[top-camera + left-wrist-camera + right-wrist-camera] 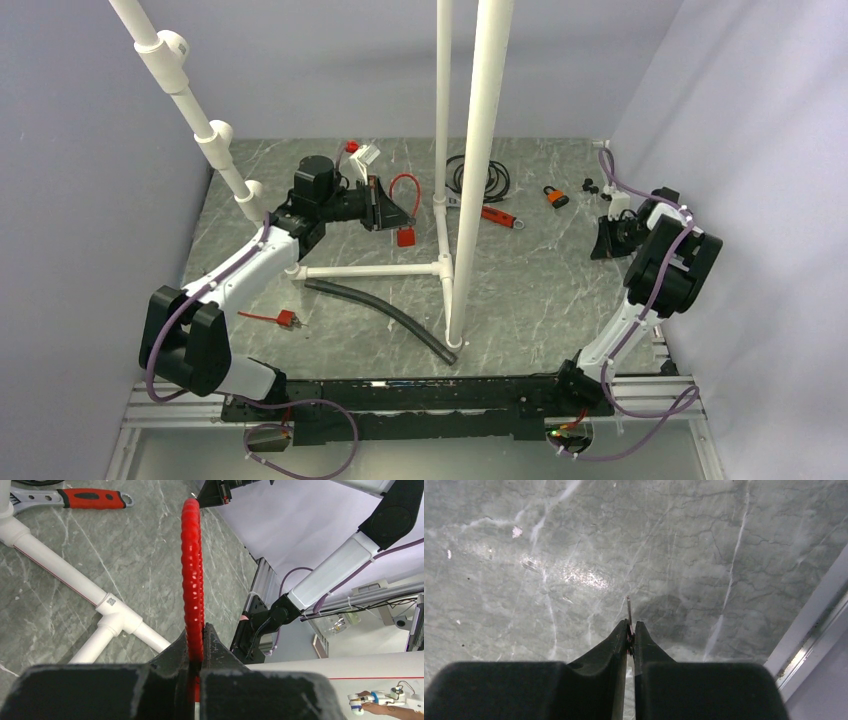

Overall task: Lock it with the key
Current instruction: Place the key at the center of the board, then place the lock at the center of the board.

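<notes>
My left gripper (388, 207) is shut on the red ribbed cable shackle (404, 190) of a red padlock, whose body (405, 237) hangs well above the table. In the left wrist view the cable (192, 570) runs up from between the closed fingers of the gripper (202, 635). My right gripper (606, 240) is at the far right, low over the table. In the right wrist view it (631, 630) is shut on a key, whose thin metal blade (628, 609) sticks out past the fingertips, edge on. The key's head is hidden between the fingers.
A white PVC pipe frame (375, 270) with upright poles (478, 170) stands mid-table. A red-handled wrench (497, 216), a black cable coil (480, 178), an orange padlock (555, 197), a black hose (385, 315) and a small red tool (272, 318) lie around.
</notes>
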Robot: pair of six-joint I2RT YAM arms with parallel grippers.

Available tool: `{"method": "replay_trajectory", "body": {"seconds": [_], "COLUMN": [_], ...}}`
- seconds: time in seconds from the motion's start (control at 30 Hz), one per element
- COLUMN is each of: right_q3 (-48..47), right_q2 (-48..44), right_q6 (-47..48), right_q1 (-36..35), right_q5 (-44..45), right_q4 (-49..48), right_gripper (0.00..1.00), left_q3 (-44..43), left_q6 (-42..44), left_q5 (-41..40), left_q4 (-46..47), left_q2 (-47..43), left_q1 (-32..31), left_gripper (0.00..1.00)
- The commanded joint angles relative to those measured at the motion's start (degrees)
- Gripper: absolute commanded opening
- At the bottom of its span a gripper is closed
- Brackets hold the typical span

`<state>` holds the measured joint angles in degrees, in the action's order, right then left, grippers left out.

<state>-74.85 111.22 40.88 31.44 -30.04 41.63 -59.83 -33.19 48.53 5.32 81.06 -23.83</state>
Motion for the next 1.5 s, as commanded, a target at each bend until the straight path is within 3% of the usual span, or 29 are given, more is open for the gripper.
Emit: {"method": "replay_trajectory", "body": {"seconds": [0.0,0.13,0.27,0.33,0.4,0.63,0.73,1.1,1.23,1.47], "right_q3": [-1.19,-1.68,-2.96,-3.19,-3.6,-3.78,-1.84,2.45,1.88,-0.76], "right_q2": [0.12,-0.44,-2.61,-5.11,-7.83,-16.37,-20.45,-22.61,-21.46,-18.13], "right_q6": [-0.27,-1.31,-3.23,-5.07,-7.39,-16.23,-20.15,-44.96,-49.64,-49.47], "right_q1": [0.37,0.38,0.41,0.23,-0.22,-8.01,-15.01,-38.92,-45.97,-54.76], "right_q5": [0.72,0.67,-0.91,-2.64,-4.76,-9.76,-10.34,-15.17,-14.13,-17.61], "right_q4": [-2.76,-3.19,-2.59,-2.78,-2.87,-1.63,-3.42,-14.53,-17.58,-17.59], "right_gripper": [0.16,0.36,0.49,0.65,0.72,0.77,0.79,0.8,0.8,0.81], "left_q3": [0.45,0.44,0.84,0.92,0.47,-4.85,-7.17,-9.42,-11.32,-11.8], "left_q6": [0.16,0.02,-0.65,-1.04,-0.86,-1.39,-3.91,-14.64,-16.21,-18.54], "left_q5": [0.3,0.41,-0.5,-1.49,-3.03,-15.47,-25.05,-44.83,-47.77,-47.74], "left_q4": [3.01,2.38,2.25,1.96,1.09,-9.43,-15.38,-20.11,-21.56,-21.31], "left_q2": [-1.25,-1.16,-1.16,-1.16,-1.02,1.19,2.32,5.2,6.54,7.1], "left_q1": [-0.25,-0.32,-0.59,-0.88,-1.51,-5.6,-8.5,-11.26,-11.39,-11.63], "left_gripper": [0.0,0.0,0.0,0.0,0.0,0.0,0.0,0.0,0.0,0.02]}}
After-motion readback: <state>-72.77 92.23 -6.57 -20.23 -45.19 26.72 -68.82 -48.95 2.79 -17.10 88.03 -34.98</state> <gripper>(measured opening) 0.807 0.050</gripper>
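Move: The key is in my right fingertips, just at the table. The orange padlock lies about 16 cm ahead and 11 cm left of it, the black clip 18 cm ahead and 2 cm left. The red padlock is some 46 cm left, 6 cm back and 19 cm above. My left hand grips its cable, the padlock hanging about 5 cm below and 1 cm back; the key is roughly 46 cm right, 5 cm forward and 24 cm below that hand. I spread my right fingers wide to let go of the key, lift about 16 cm, and sweep some 39 cm left towards the red padlock, swinging the open fingers up and leftward. My left hand keeps its hold on the cable, sinks roughly 8 cm, then goes forward about 5 cm while turning some 35 degrees counter-clockwise. ##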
